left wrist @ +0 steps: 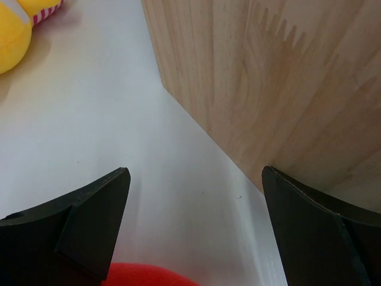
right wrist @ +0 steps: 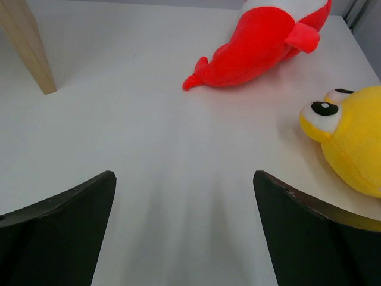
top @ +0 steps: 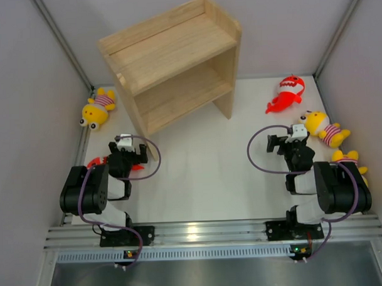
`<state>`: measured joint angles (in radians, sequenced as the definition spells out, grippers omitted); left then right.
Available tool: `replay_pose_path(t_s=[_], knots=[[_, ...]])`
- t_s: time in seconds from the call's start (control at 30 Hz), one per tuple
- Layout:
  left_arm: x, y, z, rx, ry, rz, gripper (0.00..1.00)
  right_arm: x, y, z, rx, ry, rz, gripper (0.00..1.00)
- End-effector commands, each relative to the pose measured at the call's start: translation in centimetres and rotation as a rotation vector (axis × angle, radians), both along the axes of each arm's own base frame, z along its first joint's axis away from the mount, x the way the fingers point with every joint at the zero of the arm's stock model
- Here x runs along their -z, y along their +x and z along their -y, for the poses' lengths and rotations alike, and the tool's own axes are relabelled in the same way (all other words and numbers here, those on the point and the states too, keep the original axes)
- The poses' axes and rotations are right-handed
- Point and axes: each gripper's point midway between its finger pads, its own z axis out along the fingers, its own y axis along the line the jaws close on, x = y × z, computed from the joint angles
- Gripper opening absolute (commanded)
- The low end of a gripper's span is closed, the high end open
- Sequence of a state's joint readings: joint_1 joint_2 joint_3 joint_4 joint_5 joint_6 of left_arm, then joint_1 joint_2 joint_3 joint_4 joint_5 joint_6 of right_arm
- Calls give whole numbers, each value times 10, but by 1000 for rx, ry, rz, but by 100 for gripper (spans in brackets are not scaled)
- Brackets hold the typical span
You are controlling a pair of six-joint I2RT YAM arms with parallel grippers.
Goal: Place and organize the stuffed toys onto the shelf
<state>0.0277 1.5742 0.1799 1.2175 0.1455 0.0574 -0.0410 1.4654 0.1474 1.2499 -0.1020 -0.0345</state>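
The wooden shelf [top: 175, 62] stands at the back centre, both tiers bare. One yellow striped toy [top: 97, 108] lies left of it. A red fish toy [top: 97, 162] lies partly under my left arm. Another red fish [top: 288, 92] and two yellow toys [top: 322, 127] [top: 348, 159] lie at the right. My left gripper [top: 130, 151] is open and empty beside the shelf's side panel [left wrist: 280, 77], with the red fish's edge [left wrist: 140, 275] just below the fingers. My right gripper [top: 276, 142] is open and empty, low over the table, with the red fish [right wrist: 262, 42] and a yellow toy [right wrist: 351, 131] ahead.
Grey walls close in the white table [top: 198, 161] on the left, right and back. The shelf's foot [right wrist: 27, 47] shows at the far left of the right wrist view. A yellow toy [left wrist: 15, 30] shows at the top left of the left wrist view.
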Motion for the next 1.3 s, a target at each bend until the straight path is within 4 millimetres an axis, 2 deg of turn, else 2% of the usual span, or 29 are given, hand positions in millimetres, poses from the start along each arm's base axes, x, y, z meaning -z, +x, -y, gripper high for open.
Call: replay_pose_path(t_s=[0.0, 0.03, 0.13, 0.2, 0.3, 0.33, 0.4, 0.5, 0.57, 0.6, 0.63, 0.67, 0.7, 0.73, 0.8, 0.83, 0.87, 0.9, 0.93, 0.97, 1.0, 1.03, 1.07, 1.1, 1.13, 1.17, 1.2, 1.23, 1.27], knots=[[-20, 21, 9, 31, -42, 45, 99, -30, 11, -4, -11, -9, 101, 99], [-23, 27, 8, 25, -47, 37, 99, -31, 11, -4, -11, -9, 102, 99], [-24, 27, 5, 9, -54, 41, 99, -31, 10, -4, -7, -6, 105, 99], [-30, 20, 16, 100, -57, 61, 99, -31, 10, -2, 3, -1, 106, 99], [-31, 8, 13, 97, -67, 88, 99, -33, 10, -2, 3, -6, 111, 99], [-42, 6, 11, 98, -61, 138, 99, -34, 9, -3, 3, -8, 114, 99], [-41, -4, 9, 82, -92, 149, 99, -38, 8, -1, 19, -16, 115, 99], [-59, -8, 6, 73, -104, 208, 99, -45, 6, 4, 56, -19, 96, 99], [-75, -16, 9, 106, -116, 223, 99, -64, 8, 8, 96, -10, 118, 98], [-80, -16, 4, 101, -92, 224, 99, -59, 6, 5, 100, 6, 77, 98], [-95, -21, 6, 118, -59, 251, 99, -70, 9, 8, 121, 22, 88, 99], [-80, -24, 5, 122, -14, 185, 99, -86, 7, 11, 147, 77, 120, 99], [-85, -26, 4, 125, 10, 201, 99, -83, 5, 11, 157, 87, 80, 99], [-89, -30, 4, 125, 26, 219, 99, -99, 9, 11, 161, 111, 99, 99], [-75, -32, -3, 104, 37, 151, 99, -131, 15, 17, 210, 175, 119, 99], [-87, -25, -6, 98, 33, 149, 99, -119, 14, 20, 240, 180, 30, 99], [-59, -30, -8, 89, 1, -4, 99, -117, 16, 24, 275, 204, -14, 99], [-61, -27, -9, 84, -5, -42, 99, -139, 25, 26, 284, 219, -5, 99], [-76, -20, -13, 77, 0, -56, 99, -127, 23, 27, 299, 224, -87, 99], [-82, -18, -16, 68, 13, -73, 99, -120, 28, 39, 342, 255, -126, 100], [-70, -27, -17, 63, 11, -166, 99, -134, 36, 43, 349, 275, -117, 100], [-72, -28, -22, 58, 54, -190, 99, -118, 40, 53, 385, 289, -176, 99], [-96, -21, -31, 36, 86, -171, 99, -117, 45, 56, 398, 322, -185, 99], [-99, -22, -36, 24, 110, -200, 99, -125, 53, 60, 409, 339, -175, 99], [-92, -33, -45, 4, 157, -293, 99, -109, 63, 66, 431, 349, -216, 100], [-112, -30, -54, -23, 188, -289, 99, -105, 70, 68, 439, 366, -230, 99], [-119, -32, -60, -45, 206, -311, 99, -113, 83, 70, 438, 377, -219, 99], [-111, -45, -65, -62, 216, -402, 99, -108, 92, 71, 445, 388, -238, 99], [-130, -45, -76, -103, 256, -398, 99, -77, 102, 71, 459, 415, -325, 100]])
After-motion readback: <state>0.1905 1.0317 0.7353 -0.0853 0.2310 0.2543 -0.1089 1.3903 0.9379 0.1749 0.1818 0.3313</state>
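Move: The red shark lies partly under the left gripper, its middle about 5 cm back and 6 cm left of the hand point and some 4 cm below. From that hand, the left yellow toy is roughly 17 cm ahead and 13 cm left, and the shelf's near left corner about 9 cm right and 2 cm back. For the right hand, the far red shark is some 19 cm ahead, 3 cm right and 7 cm below; the right yellow toy is about 6 cm ahead and 16 cm right. The left hand, low beside the shelf and fingers staying wide open, noses just over 1 cm forward and draws back about 4 cm, then climbs to some 13 cm above its start, shifting 5 cm left and tipping its fingers down so that it hangs over the table just beyond the near shark. After a short wait the right hand, also open, rises about 16 cm, then swings forward and right, dropping nearly 5 cm at the end, to hover high between the far shark and the right yellow toy, with the wrist turned some 20 degrees clockwise and its left side rolled up. ##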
